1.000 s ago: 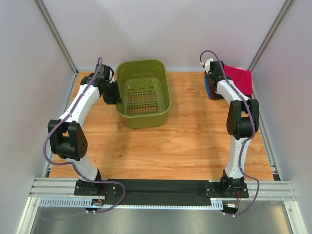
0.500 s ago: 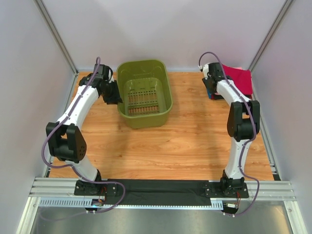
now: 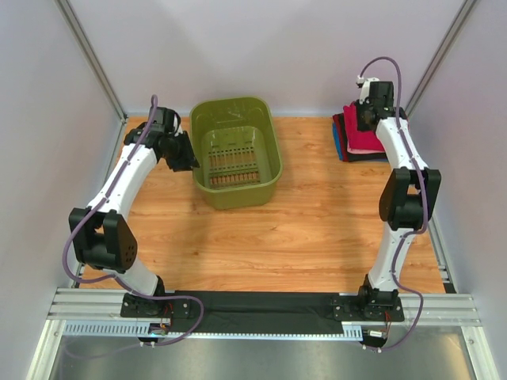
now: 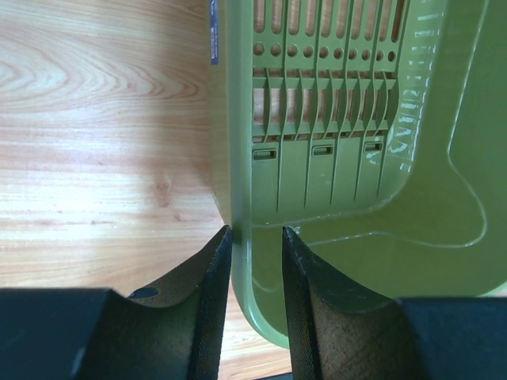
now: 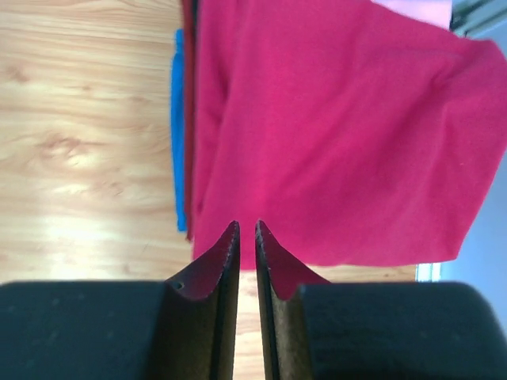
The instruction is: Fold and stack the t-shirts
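A crimson t-shirt [image 3: 363, 141] [image 5: 333, 134] lies folded on top of a stack at the table's far right. Blue [image 5: 180, 134], black [image 3: 368, 157] and pink [image 5: 420, 9] edges show beneath it. My right gripper [image 3: 366, 119] [image 5: 246, 226] hovers over the crimson shirt's near edge. Its jaws are almost together, with only a thin slit and nothing between them. My left gripper [image 3: 188, 152] [image 4: 257, 231] straddles the left wall of the olive-green basket [image 3: 273, 150] [image 4: 380, 229]. One finger is outside and one inside, not closed on the rim.
The basket stands at the back centre-left and shows nothing inside. White walls and metal frame posts enclose the wooden table [image 3: 317, 229]. The stack sits close to the right wall. Both arm bases are bolted on a rail at the near edge.
My right gripper has lifted off the stack; its jaws opened, then nearly closed. The crimson shirt now lies more squarely on the stack. The left arm and basket shifted slightly.
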### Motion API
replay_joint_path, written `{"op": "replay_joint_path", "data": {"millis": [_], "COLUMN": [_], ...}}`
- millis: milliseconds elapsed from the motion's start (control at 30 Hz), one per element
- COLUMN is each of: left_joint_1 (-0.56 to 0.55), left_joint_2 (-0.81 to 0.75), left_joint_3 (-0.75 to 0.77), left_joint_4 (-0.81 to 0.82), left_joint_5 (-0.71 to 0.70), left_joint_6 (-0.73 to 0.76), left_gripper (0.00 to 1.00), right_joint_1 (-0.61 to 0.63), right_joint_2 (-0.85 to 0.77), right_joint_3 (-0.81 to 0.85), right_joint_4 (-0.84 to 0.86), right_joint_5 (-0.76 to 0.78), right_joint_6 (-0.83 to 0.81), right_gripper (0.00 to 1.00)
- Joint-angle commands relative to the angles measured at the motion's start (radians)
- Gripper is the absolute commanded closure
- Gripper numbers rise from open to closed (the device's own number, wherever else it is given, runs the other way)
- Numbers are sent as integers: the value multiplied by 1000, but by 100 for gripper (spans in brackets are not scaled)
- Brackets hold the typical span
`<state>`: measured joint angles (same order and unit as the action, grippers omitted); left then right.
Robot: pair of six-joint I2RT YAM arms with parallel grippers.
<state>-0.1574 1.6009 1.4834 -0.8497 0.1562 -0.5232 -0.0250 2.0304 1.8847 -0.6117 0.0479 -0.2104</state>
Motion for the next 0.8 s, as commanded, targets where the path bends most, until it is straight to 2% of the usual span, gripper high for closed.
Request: {"op": "replay_joint_path", "data": {"millis": [0, 100, 167, 267, 300, 400, 500, 633, 767], "left_joint_1": [-2, -4, -5, -5, -7, -19, -48, -129, -232], "left_joint_2": [-18, 8, 20, 33, 37, 40, 30, -13, -102], "left_joint_3": [0, 18, 31, 38, 41, 48, 48, 5, -121], "left_joint_4": [35, 34, 25, 29, 31, 38, 54, 54, 110], "left_joint_5": [14, 20, 19, 20, 26, 42, 86, 105, 129], "left_joint_6": [-32, -38, -37, -21, -17, 6, 26, 28, -6], "left_gripper": [61, 62, 62, 68, 78, 100, 100, 100, 100], "right_joint_1": [-15, -18, -23, -26, -27, -35, -35, -39, -44], "right_joint_2": [96, 146, 168, 182, 179, 136, 111, 10, -107], "right_joint_3": [65, 59, 45, 37, 39, 60, 146, 278, 366], "right_joint_4": [-39, -39, -31, -28, -28, -33, -103, -261, -368], "right_joint_5": [1, 9, -8, -31, -33, -33, 3, 99, 38], "right_joint_6": [72, 100, 101, 92, 97, 114, 149, 282, 410], "right_gripper": [87, 88, 84, 82, 81, 80, 75, 60, 52]}}
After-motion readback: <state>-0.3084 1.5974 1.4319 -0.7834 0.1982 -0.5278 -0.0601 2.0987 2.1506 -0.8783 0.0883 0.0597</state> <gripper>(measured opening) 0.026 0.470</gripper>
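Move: Between the left hand's open fingers, practically at the hand point, stands the left rim of the green basket; the basket's middle is about 11 cm to the right, 4 cm ahead and some 8 cm lower, with the t-shirt stack roughly 48 cm right and 14 cm ahead. From the right hand, the stack with the red shirt on top lies about 4 cm ahead, 4 cm right and 10 cm below, and the basket's middle some 33 cm left and 3 cm back. Pinching shut on the basket's left rim after a slight dip, the left hand then drags it about 6 cm to the right and 2 cm back, turning some 10 degrees clockwise. Meanwhile the right hand dips nearly 10 cm towards the red shirt on the stack, then climbs clear to a little above its starting height, spreading its fingers to about half open and turning clockwise. ##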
